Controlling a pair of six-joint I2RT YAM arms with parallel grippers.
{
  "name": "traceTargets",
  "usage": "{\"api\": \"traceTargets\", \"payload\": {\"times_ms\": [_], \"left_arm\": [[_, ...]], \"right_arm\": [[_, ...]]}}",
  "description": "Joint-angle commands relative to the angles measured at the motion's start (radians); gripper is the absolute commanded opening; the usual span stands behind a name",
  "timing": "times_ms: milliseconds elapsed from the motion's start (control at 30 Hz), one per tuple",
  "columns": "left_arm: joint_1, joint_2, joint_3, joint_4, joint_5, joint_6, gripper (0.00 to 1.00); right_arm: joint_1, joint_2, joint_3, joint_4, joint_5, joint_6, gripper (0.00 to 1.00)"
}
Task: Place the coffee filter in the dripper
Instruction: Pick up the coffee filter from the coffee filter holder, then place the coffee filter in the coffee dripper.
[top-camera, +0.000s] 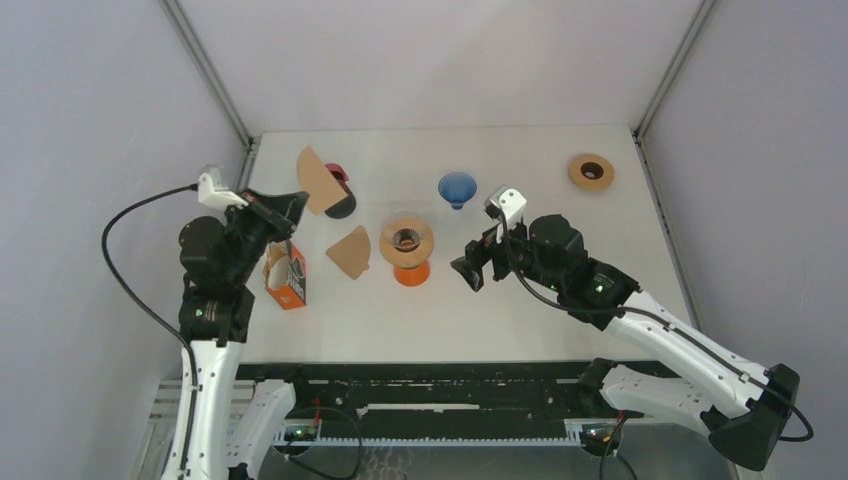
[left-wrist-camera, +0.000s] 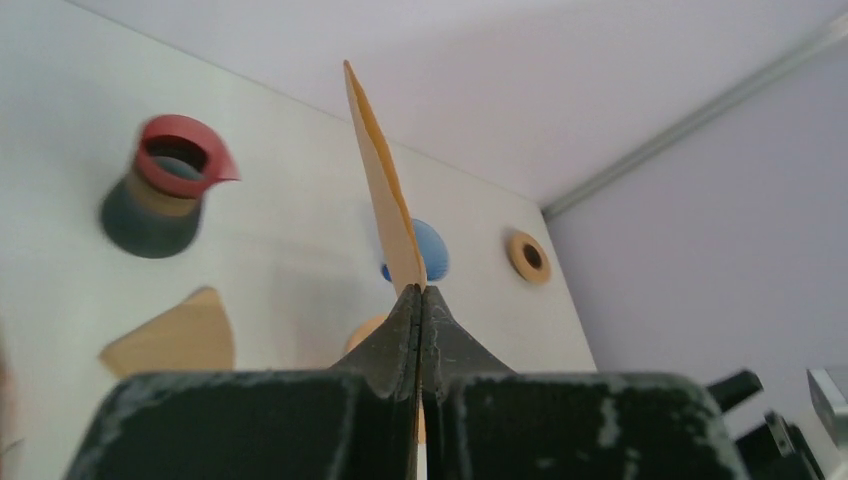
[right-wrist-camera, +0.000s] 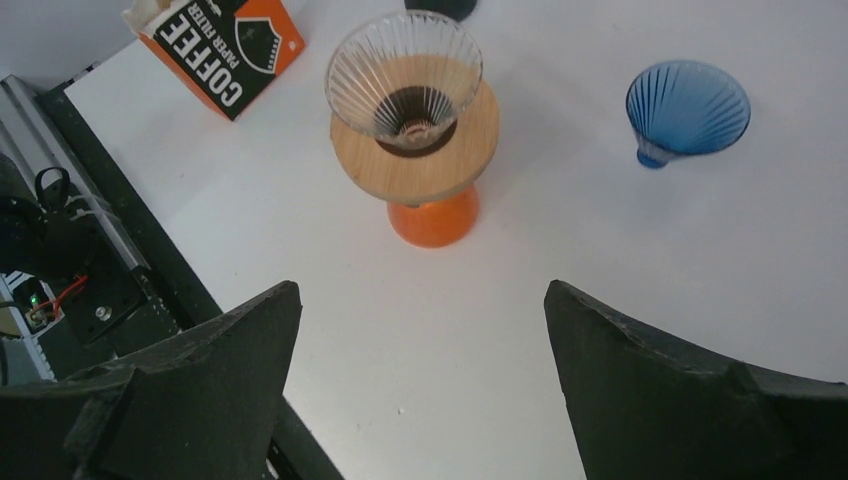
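My left gripper (top-camera: 287, 207) is shut on a brown paper coffee filter (top-camera: 318, 179) and holds it up above the table's left side. In the left wrist view the filter (left-wrist-camera: 384, 190) stands edge-on, rising from the closed fingertips of that gripper (left-wrist-camera: 420, 291). A clear ribbed glass dripper (top-camera: 406, 239) sits on a wooden collar over an orange stand at mid-table, to the right of the held filter. My right gripper (top-camera: 470, 270) hovers open just right of it. The right wrist view has the dripper (right-wrist-camera: 405, 80) ahead of the wide-open right gripper (right-wrist-camera: 420, 300), with nothing between the fingers.
A second brown filter (top-camera: 352, 252) lies flat left of the stand. An orange filter box (top-camera: 287, 277) stands under the left arm. A red-rimmed dark carafe (top-camera: 340, 194) is behind the held filter. A blue dripper (top-camera: 457, 188) and a wooden ring (top-camera: 591, 171) sit farther back.
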Motion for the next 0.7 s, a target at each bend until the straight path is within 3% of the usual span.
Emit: {"api": "traceTargets", "payload": {"times_ms": [0, 400, 533, 667], "left_arm": [[-0.087, 0.039, -0.047, 0.187, 0.098, -0.047, 0.0], [-0.232, 0.1, -0.12, 0.32, 0.045, -0.128, 0.0], [-0.281, 0.104, -0.141, 0.32, -0.016, -0.182, 0.0], [-0.319, 0.1, -0.168, 0.32, -0.078, -0.26, 0.0]], "right_arm": [[0.011, 0.025, 0.058, 0.125, -0.026, -0.053, 1.0], [0.013, 0.131, 0.062, 0.387, -0.151, -0.209, 0.99], [0.03, 0.165, 0.062, 0.468, -0.244, -0.336, 0.98], [0.067, 0.218, 0.063, 0.555, -0.237, -0.465, 0.96]]}}
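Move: My left hand already holds the coffee filter; the dripper on its wooden stand lies about 18 cm to its right, 3 cm ahead and 15 cm lower. The loose filter on the table is some 5 cm ahead and 4 cm right, the red-rimmed carafe 17 cm ahead and 1 cm left, the filter box 3 cm back and 9 cm left. From my open, empty right hand the dripper is about 8 cm ahead, 11 cm left, 7 cm below. Keeping the filter pinched by its edge, I carry it with my left hand about 9 cm to the right towards the dripper, sinking only slightly, quick at first and then slower, while the wrist turns some 15 degrees clockwise. My right hand, fingers still wide open, swings about 7 cm left and rises 4 cm towards the dripper, its fingers tipping up and turning counter-clockwise; it touches nothing. ##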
